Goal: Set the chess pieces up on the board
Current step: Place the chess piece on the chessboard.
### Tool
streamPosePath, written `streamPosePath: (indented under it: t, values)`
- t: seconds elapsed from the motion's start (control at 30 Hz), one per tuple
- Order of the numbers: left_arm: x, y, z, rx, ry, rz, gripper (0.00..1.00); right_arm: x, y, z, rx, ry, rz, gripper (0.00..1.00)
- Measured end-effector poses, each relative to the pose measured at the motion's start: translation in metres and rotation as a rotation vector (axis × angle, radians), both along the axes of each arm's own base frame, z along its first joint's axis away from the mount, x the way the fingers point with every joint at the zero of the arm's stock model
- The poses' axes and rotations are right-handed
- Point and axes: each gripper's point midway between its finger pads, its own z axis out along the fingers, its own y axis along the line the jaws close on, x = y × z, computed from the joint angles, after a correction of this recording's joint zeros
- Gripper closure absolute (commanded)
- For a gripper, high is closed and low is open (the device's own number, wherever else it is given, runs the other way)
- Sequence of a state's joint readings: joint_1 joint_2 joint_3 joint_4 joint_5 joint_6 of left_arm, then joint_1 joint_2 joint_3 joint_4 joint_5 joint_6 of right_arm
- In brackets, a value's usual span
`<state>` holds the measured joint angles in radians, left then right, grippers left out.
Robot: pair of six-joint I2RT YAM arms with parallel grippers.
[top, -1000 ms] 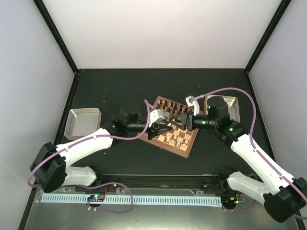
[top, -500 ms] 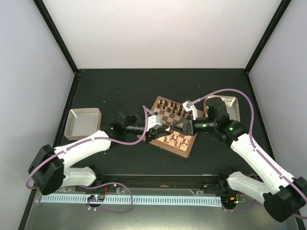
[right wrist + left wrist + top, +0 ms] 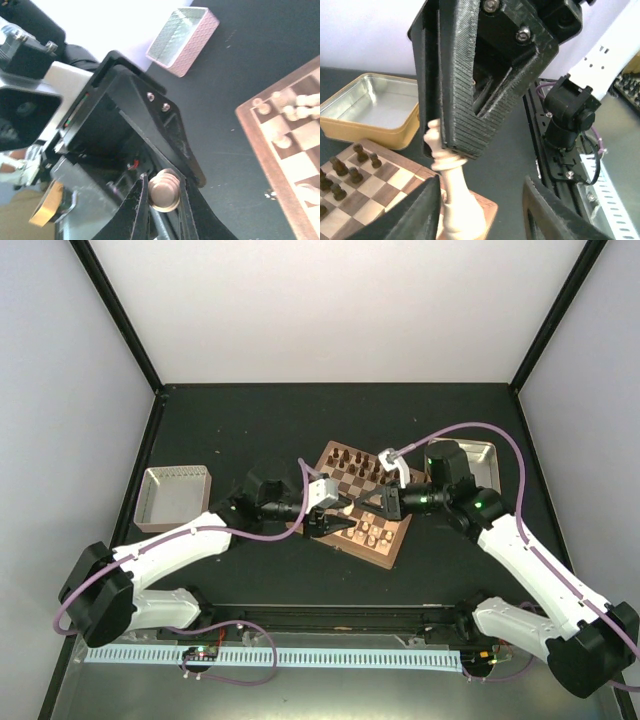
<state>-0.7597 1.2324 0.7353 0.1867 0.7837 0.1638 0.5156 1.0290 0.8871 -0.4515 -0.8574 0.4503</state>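
The board lies tilted at the table's middle, with dark chess pieces along its far rows and pale ones near its front. My two grippers meet above the board's near-left part. A pale piece hangs there, with my right gripper shut on it. The left wrist view shows the right gripper's ribbed fingers clamping the piece's head. My left gripper is open. The piece stands beside its left finger, with a wide gap to the other finger. In the top view the left gripper faces the right gripper.
A metal tray stands at the left of the table and another metal tray at the back right, just behind the right arm. A purple cable loops over each arm. A rail with a white strip runs along the near edge.
The right gripper has shut on the pale piece. The left gripper, shut before, has opened off it. Both grippers shifted slightly toward the board's near-left side.
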Motion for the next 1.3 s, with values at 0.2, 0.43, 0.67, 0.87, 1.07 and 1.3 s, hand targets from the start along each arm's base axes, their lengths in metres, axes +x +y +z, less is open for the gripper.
streamPosePath:
  t: [0.2, 0.43, 0.67, 0.87, 1.07, 1.3]
  values:
    - [0.030, 0.005, -0.006, 0.019, 0.152, 0.226, 0.22, 0.031, -0.013, -0.015, -0.123, -0.076, -0.172, 0.96]
    - [0.052, 0.057, -0.017, 0.001, 0.289, 0.613, 0.13, 0.066, -0.012, -0.032, -0.322, -0.199, -0.321, 0.95]
    - [0.072, 0.133, 0.022, -0.134, 0.261, 1.018, 0.01, 0.063, 0.026, -0.072, -0.505, -0.252, -0.272, 0.93]
    - [0.071, 0.179, 0.030, -0.178, 0.225, 1.207, 0.01, 0.058, 0.044, -0.133, -0.696, -0.236, -0.209, 0.93]
    - [0.070, 0.193, 0.030, -0.189, 0.207, 1.263, 0.01, 0.054, 0.056, -0.152, -0.777, -0.247, -0.171, 0.91]
    - [0.071, 0.196, 0.026, -0.171, 0.204, 1.280, 0.01, 0.054, 0.058, -0.168, -0.849, -0.248, -0.137, 0.90]
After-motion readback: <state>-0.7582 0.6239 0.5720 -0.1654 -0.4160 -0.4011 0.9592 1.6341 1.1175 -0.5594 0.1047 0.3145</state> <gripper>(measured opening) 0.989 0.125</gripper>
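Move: The right gripper holds the white chess piece by its upper part. The bare light square it is headed for, on the near row, lies about 5 cm ahead, 4 cm left and 21 cm below. Beside that square a piece stands some 6 cm ahead and 7 cm left of this hand. The corner rook is 8 cm ahead and 12 cm left, and two toppled pieces lie 12 cm ahead, 7 cm left. From the left gripper, the square is about 5 cm ahead, 3 cm left and 19 cm down. Open the left gripper wide off the piece's base and ease it forward, then swing it some 20 cm left, clear of the board, turning counter-clockwise. Keep the right grip shut on the piece, slide it forward a little, then lower it about 17 cm and left towards the near row, tipping the fingers from sideways to steeply down. ##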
